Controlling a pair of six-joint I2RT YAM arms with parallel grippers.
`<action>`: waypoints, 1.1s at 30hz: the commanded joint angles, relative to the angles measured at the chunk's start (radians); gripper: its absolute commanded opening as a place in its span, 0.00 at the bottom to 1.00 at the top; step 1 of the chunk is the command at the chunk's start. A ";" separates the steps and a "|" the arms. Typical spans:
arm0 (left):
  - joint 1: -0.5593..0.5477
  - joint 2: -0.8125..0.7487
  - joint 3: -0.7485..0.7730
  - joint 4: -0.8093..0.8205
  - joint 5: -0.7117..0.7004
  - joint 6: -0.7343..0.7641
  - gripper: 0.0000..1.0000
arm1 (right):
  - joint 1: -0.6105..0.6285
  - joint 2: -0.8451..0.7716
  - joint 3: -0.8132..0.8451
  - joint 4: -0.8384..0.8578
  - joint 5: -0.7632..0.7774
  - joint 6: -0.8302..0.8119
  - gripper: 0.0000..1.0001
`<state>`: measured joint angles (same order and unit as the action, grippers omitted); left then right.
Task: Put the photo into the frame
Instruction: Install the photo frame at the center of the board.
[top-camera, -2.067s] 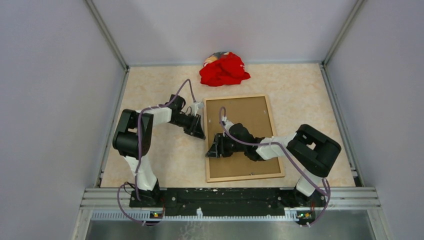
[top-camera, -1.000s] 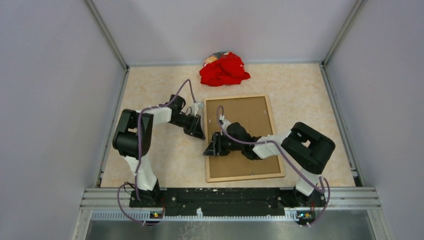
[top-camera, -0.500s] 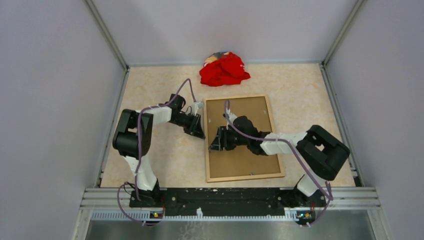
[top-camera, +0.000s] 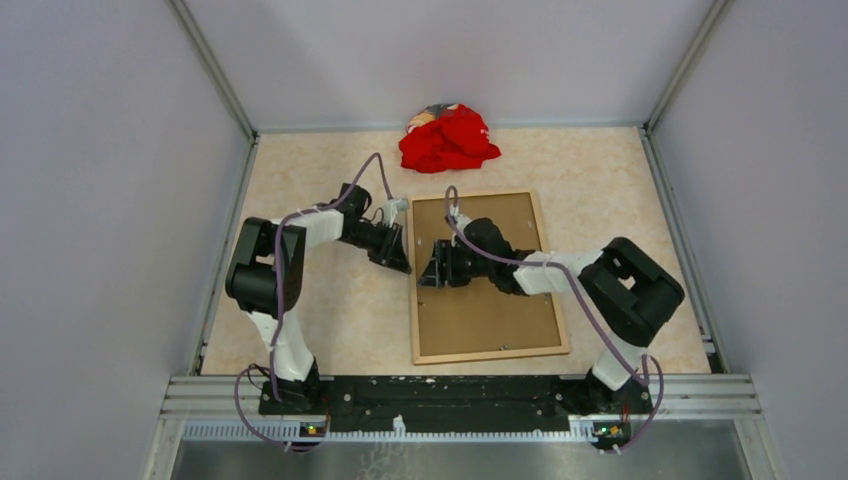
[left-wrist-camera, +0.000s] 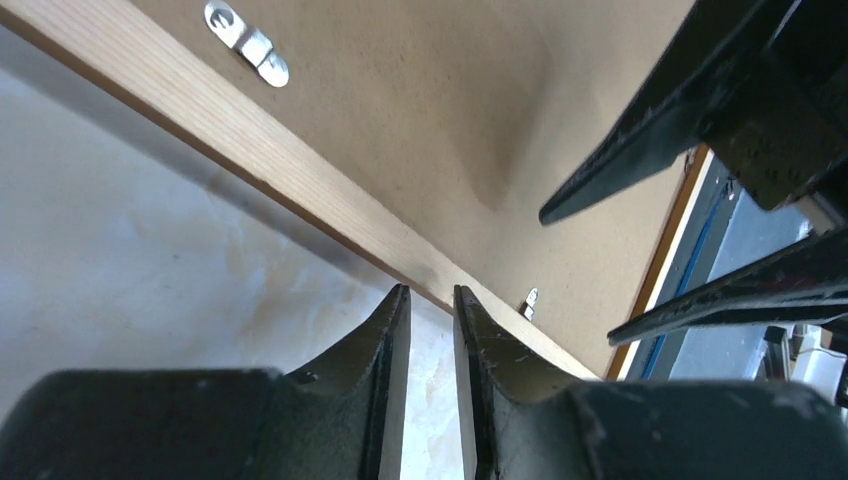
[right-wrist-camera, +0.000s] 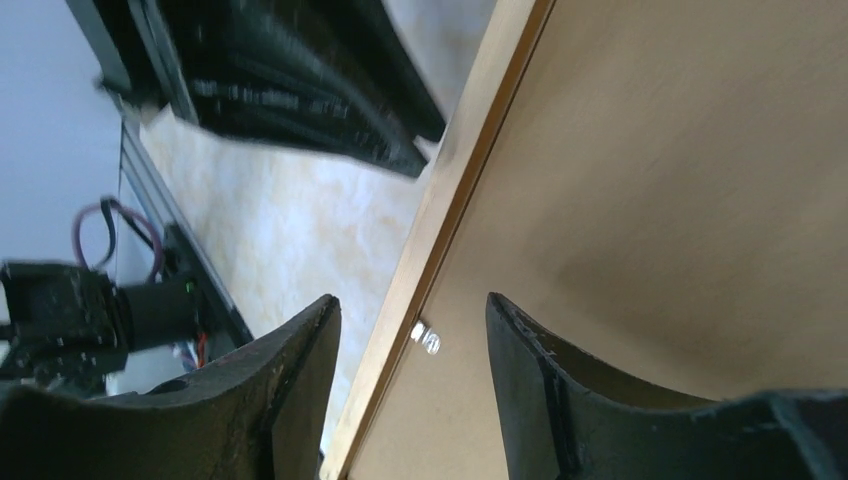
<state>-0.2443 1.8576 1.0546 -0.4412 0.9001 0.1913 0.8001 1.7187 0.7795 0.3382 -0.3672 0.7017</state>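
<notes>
The frame (top-camera: 489, 352) lies face down on the table, a plain brown board (top-camera: 500, 310) filling it. The photo is hidden. In the left wrist view my left gripper (left-wrist-camera: 432, 292) sits low on the table just outside the frame's left wooden strip (left-wrist-camera: 250, 140), its jaws a narrow gap apart with only table between them. My right gripper (right-wrist-camera: 412, 305) hovers open over that same strip (right-wrist-camera: 470, 140), one finger on each side of it, above a small metal clip (right-wrist-camera: 426, 338). From above, both grippers (top-camera: 400, 262) (top-camera: 428, 272) face each other across the frame's left edge.
A crumpled red cloth (top-camera: 448, 138) lies at the back of the table beyond the frame. Another metal clip (left-wrist-camera: 247, 42) sits on the board near the strip. Grey walls enclose the table on three sides.
My right gripper slid along the frame's left strip toward the far end and its jaws spread wider. The left arm barely shifted.
</notes>
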 joint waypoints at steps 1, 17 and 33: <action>0.013 0.021 0.079 0.010 0.012 -0.016 0.30 | -0.095 0.008 0.123 -0.019 -0.016 -0.053 0.57; 0.025 0.119 0.136 0.081 0.039 -0.085 0.28 | -0.194 0.327 0.419 -0.048 -0.088 -0.053 0.57; 0.030 0.119 0.126 0.091 0.047 -0.095 0.26 | -0.192 0.372 0.423 0.003 -0.167 -0.002 0.54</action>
<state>-0.2062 1.9636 1.1870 -0.3824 0.9253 0.1017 0.6056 2.0647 1.1934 0.3065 -0.4988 0.6857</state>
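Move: The upper of the two metal clips along the frame's left rail lies about 13 cm ahead of the right gripper, 1 cm to its left and 2 cm below. The lower clip is some 4 cm behind that gripper and 1 cm left; level with it, the left rail is about 3 cm left. The left gripper goes for a stretch of that rail 5 cm ahead and 1 cm right; the upper clip is about 9 cm ahead, 3 cm right. Swing the right gripper forward about 13 cm along the inside of the left rail, from the lower clip to the upper one, arcing some 3 cm up and back down, fingers kept half open so the tips come either side of the clip. Hop the left gripper about 5 cm forward in a low arc, nearly shut, and set its tips at the rail's outer edge. ##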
